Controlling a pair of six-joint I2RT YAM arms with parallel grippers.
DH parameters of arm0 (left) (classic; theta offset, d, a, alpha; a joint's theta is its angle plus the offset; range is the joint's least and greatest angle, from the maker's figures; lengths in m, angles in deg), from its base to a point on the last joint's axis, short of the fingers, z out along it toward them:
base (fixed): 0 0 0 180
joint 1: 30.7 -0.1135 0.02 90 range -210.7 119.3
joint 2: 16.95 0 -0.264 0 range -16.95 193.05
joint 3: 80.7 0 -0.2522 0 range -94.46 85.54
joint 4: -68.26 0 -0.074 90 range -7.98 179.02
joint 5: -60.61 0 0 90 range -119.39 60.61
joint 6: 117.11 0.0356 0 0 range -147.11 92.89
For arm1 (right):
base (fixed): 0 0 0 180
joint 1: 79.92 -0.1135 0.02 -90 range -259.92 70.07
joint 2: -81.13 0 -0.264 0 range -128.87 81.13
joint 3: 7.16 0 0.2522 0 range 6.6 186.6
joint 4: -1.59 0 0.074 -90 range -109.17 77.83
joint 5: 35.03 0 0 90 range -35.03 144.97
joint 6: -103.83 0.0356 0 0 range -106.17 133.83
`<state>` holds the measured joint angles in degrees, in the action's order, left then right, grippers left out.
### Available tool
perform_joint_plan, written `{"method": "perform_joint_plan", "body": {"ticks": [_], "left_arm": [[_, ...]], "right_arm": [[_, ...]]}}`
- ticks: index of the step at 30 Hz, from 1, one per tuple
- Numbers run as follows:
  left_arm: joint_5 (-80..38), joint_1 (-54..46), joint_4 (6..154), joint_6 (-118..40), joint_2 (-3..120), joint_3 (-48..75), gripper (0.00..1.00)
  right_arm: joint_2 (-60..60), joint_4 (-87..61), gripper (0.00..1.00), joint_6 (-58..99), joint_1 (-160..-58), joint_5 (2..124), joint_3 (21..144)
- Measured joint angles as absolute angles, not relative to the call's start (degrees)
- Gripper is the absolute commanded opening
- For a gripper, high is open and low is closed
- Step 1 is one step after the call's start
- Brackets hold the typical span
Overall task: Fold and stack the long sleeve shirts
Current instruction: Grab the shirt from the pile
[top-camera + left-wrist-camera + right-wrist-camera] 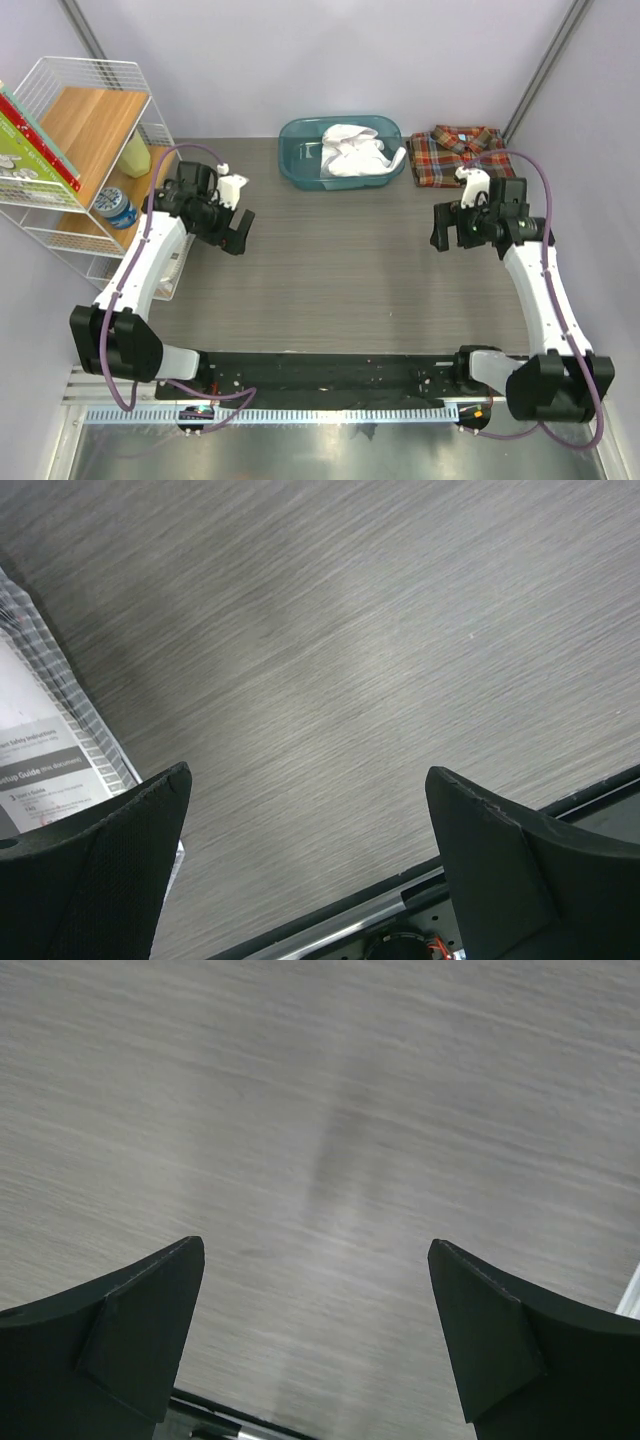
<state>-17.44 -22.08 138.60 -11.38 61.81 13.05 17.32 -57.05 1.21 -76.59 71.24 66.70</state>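
A crumpled white long sleeve shirt [352,152] lies in a teal tub [300,150] at the back middle of the table. The plaid shirt [452,155] sits folded on the table just right of the tub. My left gripper [238,232] hovers open over the left part of the table, well short of the tub. My right gripper [450,228] hovers open at the right, just in front of the plaid shirt. In the left wrist view the left gripper [308,780] shows only bare table between its fingers. The right gripper [316,1250] likewise frames nothing but tabletop.
A white wire shelf [85,130] with wooden boards, books, a bottle and a blue jar [118,208] stands at the left edge. A printed leaflet [50,750] lies by the left arm. The black base rail [320,375] runs along the near edge.
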Motion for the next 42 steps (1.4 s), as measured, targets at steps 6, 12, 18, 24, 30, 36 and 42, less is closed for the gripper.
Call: {"method": "perform_joint_plan", "body": {"ticks": [6, 12, 18, 24, 30, 36, 42], "left_arm": [[-15.91, -21.93, 138.82, -14.46, 62.03, 5.44, 1.00], [-15.65, -21.93, 135.30, -16.19, 60.92, 4.87, 1.00], [-16.13, -21.93, 134.03, -16.24, 60.63, 7.45, 1.00], [-17.86, -21.93, 134.14, -16.10, 60.65, 8.68, 1.00], [-19.30, -21.93, 134.08, -15.84, 60.11, 10.69, 1.00], [-20.59, -21.93, 134.10, -15.71, 59.95, 11.19, 1.00], [-21.44, -21.93, 134.14, -15.71, 60.13, 11.19, 1.00]], "right_arm": [[2.66, -54.14, 1.00, 2.83, -81.68, 70.15, 78.92], [-15.53, -47.24, 1.00, 6.13, -90.78, 65.30, 99.29], [-31.46, -41.09, 1.00, 10.39, -96.09, 61.45, 116.86], [-45.30, -36.33, 1.00, 13.93, -99.34, 59.40, 126.83], [-56.12, -33.38, 1.00, 14.34, -101.66, 53.84, 130.00], [-61.95, -28.37, 0.71, 13.38, -102.91, 49.32, 130.96], [-63.61, -26.14, 0.01, 10.59, -102.97, 48.34, 132.31]]}}
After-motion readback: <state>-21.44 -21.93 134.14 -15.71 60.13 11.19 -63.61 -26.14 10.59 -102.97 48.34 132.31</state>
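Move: The white shirt I want lies crumpled in the teal bin, about 37 cm ahead of my open right hand, 20 cm to its left and some 13 cm lower. The bin's middle is level with the shirt's in reach and about 3 cm farther left. The folded plaid shirts lie about 35 cm ahead of my right hand, 3 cm to its right and 16 cm down. From my left hand the white shirt is roughly 37 cm ahead and 26 cm to the right. I swing my right hand fast, about 34 cm forward and 22 cm left, rising some 6 cm to carry the open fingers over the bin's near rim. Then I drop about 17 cm into the white shirt, tipping the fingers outward some 15 degrees, and close them to pinch a fold. My empty left hand bobs up about 6 cm, eases forward slightly, then sinks halfway back. ##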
